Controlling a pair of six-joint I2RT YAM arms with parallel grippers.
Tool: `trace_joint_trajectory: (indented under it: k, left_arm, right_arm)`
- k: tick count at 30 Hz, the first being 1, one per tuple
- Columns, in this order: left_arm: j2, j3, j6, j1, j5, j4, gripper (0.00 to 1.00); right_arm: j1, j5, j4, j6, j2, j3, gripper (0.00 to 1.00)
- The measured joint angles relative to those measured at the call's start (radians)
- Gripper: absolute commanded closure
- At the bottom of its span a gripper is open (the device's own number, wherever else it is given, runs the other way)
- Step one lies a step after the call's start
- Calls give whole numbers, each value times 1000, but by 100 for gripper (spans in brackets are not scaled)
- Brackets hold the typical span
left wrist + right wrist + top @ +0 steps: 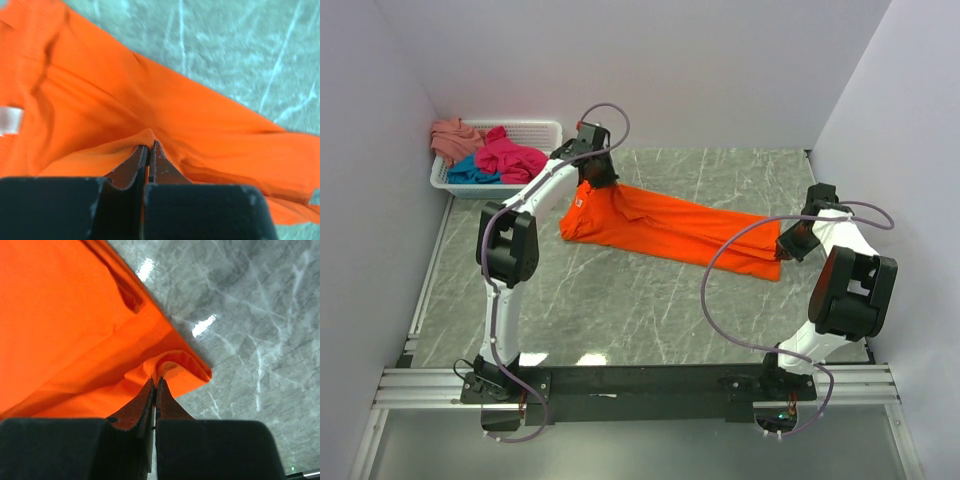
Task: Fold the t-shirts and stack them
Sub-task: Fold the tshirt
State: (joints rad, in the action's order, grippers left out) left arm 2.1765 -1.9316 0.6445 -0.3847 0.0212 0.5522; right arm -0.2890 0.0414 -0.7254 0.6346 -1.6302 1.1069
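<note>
The bright orange t-shirt (pixel 665 228) lies stretched in a long band across the grey marble table, from back left to right. My left gripper (pixel 596 178) is shut on its cloth at the collar end; the left wrist view has the orange t-shirt (pixel 165 115) bunched into a ridge at that gripper's (pixel 149 146) tips, with a white label (pixel 10 120) at the left. My right gripper (pixel 788 247) is shut on the hem corner at the other end; in the right wrist view the orange t-shirt (pixel 75 325) curls over that gripper's (pixel 156 382) tips. The magenta-pink (pixel 510 157), teal-blue (pixel 470 174) and salmon-pink (pixel 455 136) t-shirts lie heaped in the basket.
The white lattice basket (pixel 535 130) stands at the back left corner against the wall. White walls close the table on the left, back and right. Bare marble (pixel 650 310) lies between the shirt and the arm bases.
</note>
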Motion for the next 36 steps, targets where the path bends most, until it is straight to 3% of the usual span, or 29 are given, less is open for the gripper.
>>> trace_joint_trajectory:
  k: [9,13,17,19,20,22,23,24,25,26,28,29,36]
  left_arm:
    - [62,-48,-66,38,40,-58,99]
    - [122,-82,-121,34,98,-88,89]
    - [198,-161,-181,32,145,-103,84]
    - [233,-202,-204,31,166,-114,76]
    - [248,-221,-212,29,169,-114,70]
    - [275,-264,-229,28,170,-110,36]
    - [285,-285,-240,27,169,-108,11]
    - [288,-296,-248,27,168,-106,1]
    - [287,-298,-246,26,166,-106,0]
    - [283,-297,-244,24,163,-105,1]
    - [262,-272,-244,22,148,-107,1]
    - [238,-240,-243,21,141,-101,1]
    - [-50,109,-175,21,136,-145,1]
  right_arm:
    - [-5,5,20,-17,-54,12,96]
    - [-5,5,32,-23,-71,24,92]
    - [-5,-3,35,-30,-82,63,86]
    - [-5,-6,42,-35,-84,78,81]
    - [-5,-7,44,-37,-85,82,67]
    - [-5,-16,45,-45,-85,92,57]
    - [-5,-20,44,-50,-85,97,50]
    - [-5,-26,43,-55,-85,103,48]
    - [-6,-31,42,-60,-85,110,46]
    - [-6,-35,42,-64,-85,117,36]
    - [-5,-39,43,-74,-85,129,34]
    - [-3,-40,45,-79,-85,135,21]
    - [117,-47,59,-108,-100,203,19]
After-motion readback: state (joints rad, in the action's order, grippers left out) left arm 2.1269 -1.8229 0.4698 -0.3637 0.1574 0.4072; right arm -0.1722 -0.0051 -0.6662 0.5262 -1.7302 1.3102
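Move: Both hands hold the near layer of the orange t-shirt. The left hand's laying spot, on the shirt's far edge, is about 6 cm ahead, 3 cm right and some 5 cm below; the white tag lies 9 cm left and 1 cm ahead, the laundry basket some 27 cm left and 9 cm ahead. The right hand's spot on the right hem is 2 cm ahead, 1 cm right, 2 cm below; the hem's far corner is 8 cm ahead, its near corner 5 cm back, both level sideways. The left hand, still pinching the cloth layer, carries it about 6 cm forward, slightly right and down to the shirt's far edge, turning some 15 degrees clockwise. There its fingers spread wide and let go, and it pulls back about 6 cm, rising. The right hand sinks a little, lets go of the hem cloth as it opens, then rises and goes forward towards the far corner, swinging left at the end, about 7 cm forward in all. ##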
